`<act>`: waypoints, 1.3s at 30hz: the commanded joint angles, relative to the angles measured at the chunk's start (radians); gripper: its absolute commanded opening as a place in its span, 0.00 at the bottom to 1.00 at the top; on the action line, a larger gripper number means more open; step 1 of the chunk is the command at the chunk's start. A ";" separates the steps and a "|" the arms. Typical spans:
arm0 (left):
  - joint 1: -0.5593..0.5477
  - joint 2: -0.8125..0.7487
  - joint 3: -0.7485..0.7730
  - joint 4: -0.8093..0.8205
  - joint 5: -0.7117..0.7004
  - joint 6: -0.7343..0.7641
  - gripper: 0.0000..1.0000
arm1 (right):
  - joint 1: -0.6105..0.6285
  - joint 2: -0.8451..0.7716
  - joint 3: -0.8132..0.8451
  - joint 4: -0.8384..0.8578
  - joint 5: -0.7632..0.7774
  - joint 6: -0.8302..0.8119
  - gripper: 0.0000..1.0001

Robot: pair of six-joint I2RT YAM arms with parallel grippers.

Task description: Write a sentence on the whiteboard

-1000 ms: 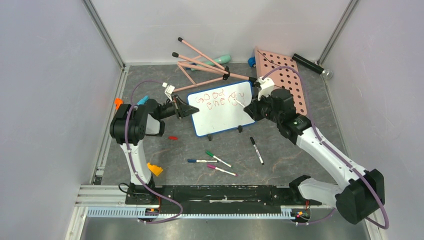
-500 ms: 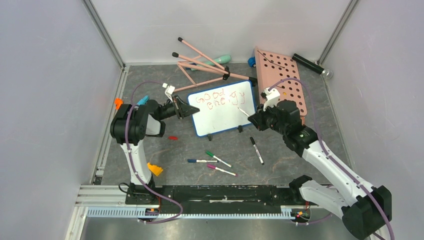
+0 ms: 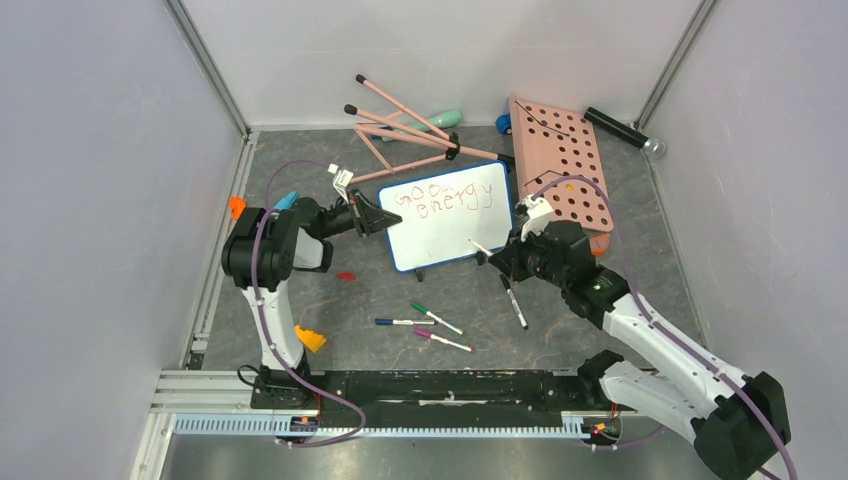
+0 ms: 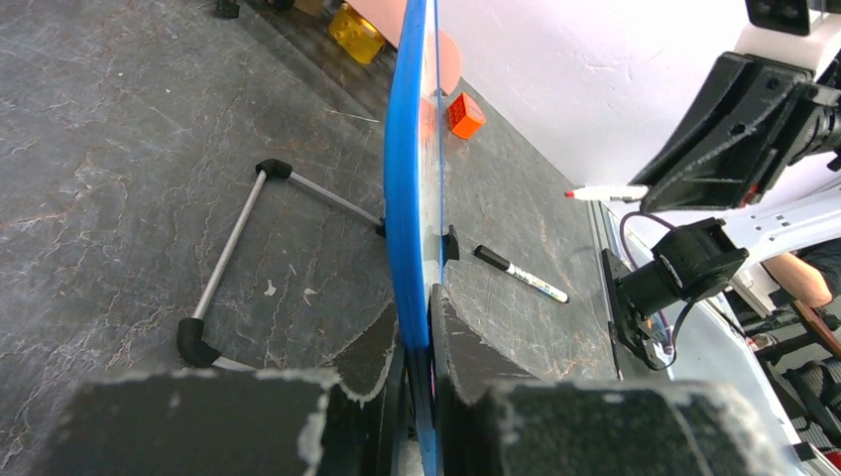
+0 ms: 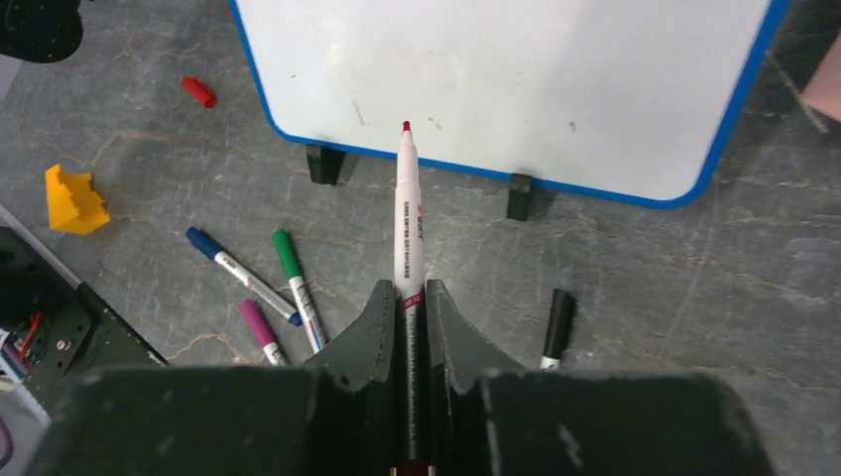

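The whiteboard (image 3: 447, 222), white with a blue rim, stands tilted on its black feet at the middle of the table. Two lines of the sentence (image 3: 436, 201), in red letters, run across its upper half. My left gripper (image 3: 384, 221) is shut on the board's left edge; in the left wrist view the blue rim (image 4: 408, 178) runs edge-on between the jaws of that gripper (image 4: 428, 309). My right gripper (image 3: 497, 258) is shut on a red marker (image 5: 408, 208). Its tip hovers just in front of the board's lower part (image 5: 496, 79), apart from the writing.
Green (image 3: 436, 317), blue (image 3: 404, 322), purple (image 3: 442, 340) and black (image 3: 513, 300) markers lie on the floor below the board, with a red cap (image 3: 345, 275) to the left. A pink pegboard (image 3: 562, 158), pink rods (image 3: 405, 130), a flashlight (image 3: 622, 130) and an orange wedge (image 3: 309, 339) lie around.
My right arm has drawn back from the board's upper right toward the near side, taking the marker tip down off the writing. The left gripper and the board have barely moved.
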State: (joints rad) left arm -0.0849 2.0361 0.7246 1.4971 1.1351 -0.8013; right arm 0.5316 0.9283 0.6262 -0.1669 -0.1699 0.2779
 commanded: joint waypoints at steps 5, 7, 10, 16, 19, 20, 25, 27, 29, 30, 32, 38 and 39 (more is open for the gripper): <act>0.000 0.020 0.021 0.060 -0.017 0.088 0.02 | 0.127 -0.007 0.000 0.073 0.125 0.049 0.00; -0.001 0.019 0.023 0.060 -0.015 0.085 0.02 | 0.138 -0.002 0.003 0.076 0.134 0.050 0.00; 0.000 0.019 0.022 0.060 -0.011 0.086 0.02 | 0.150 0.005 0.011 0.082 0.144 0.050 0.00; 0.000 0.004 0.012 0.060 -0.004 0.097 0.02 | 0.176 0.023 0.018 0.126 0.164 0.049 0.00; 0.000 -0.005 0.003 0.060 0.002 0.109 0.02 | 0.188 0.038 0.021 0.134 0.192 0.040 0.00; -0.001 -0.008 0.001 0.060 0.003 0.112 0.02 | 0.192 0.043 0.023 0.134 0.197 0.034 0.00; 0.000 -0.018 -0.009 0.060 0.006 0.128 0.02 | 0.207 0.068 0.037 0.131 0.215 0.025 0.00; -0.001 -0.019 -0.010 0.060 0.007 0.126 0.02 | 0.217 0.082 0.050 0.141 0.221 0.027 0.00; 0.000 -0.016 -0.005 0.060 0.007 0.123 0.02 | 0.232 0.103 0.065 0.147 0.231 0.027 0.00; 0.000 -0.013 -0.003 0.061 0.007 0.120 0.02 | 0.240 0.117 0.075 0.148 0.237 0.027 0.00; 0.000 -0.009 0.002 0.060 0.009 0.114 0.02 | 0.255 0.145 0.095 0.150 0.245 0.028 0.00; 0.000 -0.010 0.001 0.060 0.011 0.115 0.02 | 0.303 0.224 0.159 0.124 0.305 0.029 0.00; 0.000 -0.010 0.002 0.060 0.011 0.115 0.02 | 0.309 0.231 0.168 0.120 0.320 0.027 0.00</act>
State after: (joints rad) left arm -0.0868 2.0354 0.7242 1.4975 1.1362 -0.7986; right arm 0.8165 1.1294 0.7212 -0.0643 0.0814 0.3141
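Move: The right gripper already holds the uncapped red marker. The whiteboard's middle lies about 8 cm ahead of the right hand, 9 cm to its left and 8 cm lower; the word "energy" is some 11 cm ahead, 6 cm left and 6 cm lower. On the table some 15 cm below, the black marker lies 10 cm back and 7 cm right, the green one 15 cm back and 10 cm left. From the left hand, the board's middle is 12 cm right, 1 cm ahead, about level. Carry the red marker with the right gripper about 7 cm left along the board's lower edge, towards the blank lower-left part. Ease back 1.5 cm at first, then creep forward again as you go; keep the height nearly level, the grip shut and the tip clear of the board. Hold still with the left gripper, keeping its pinch on the board's left edge. ##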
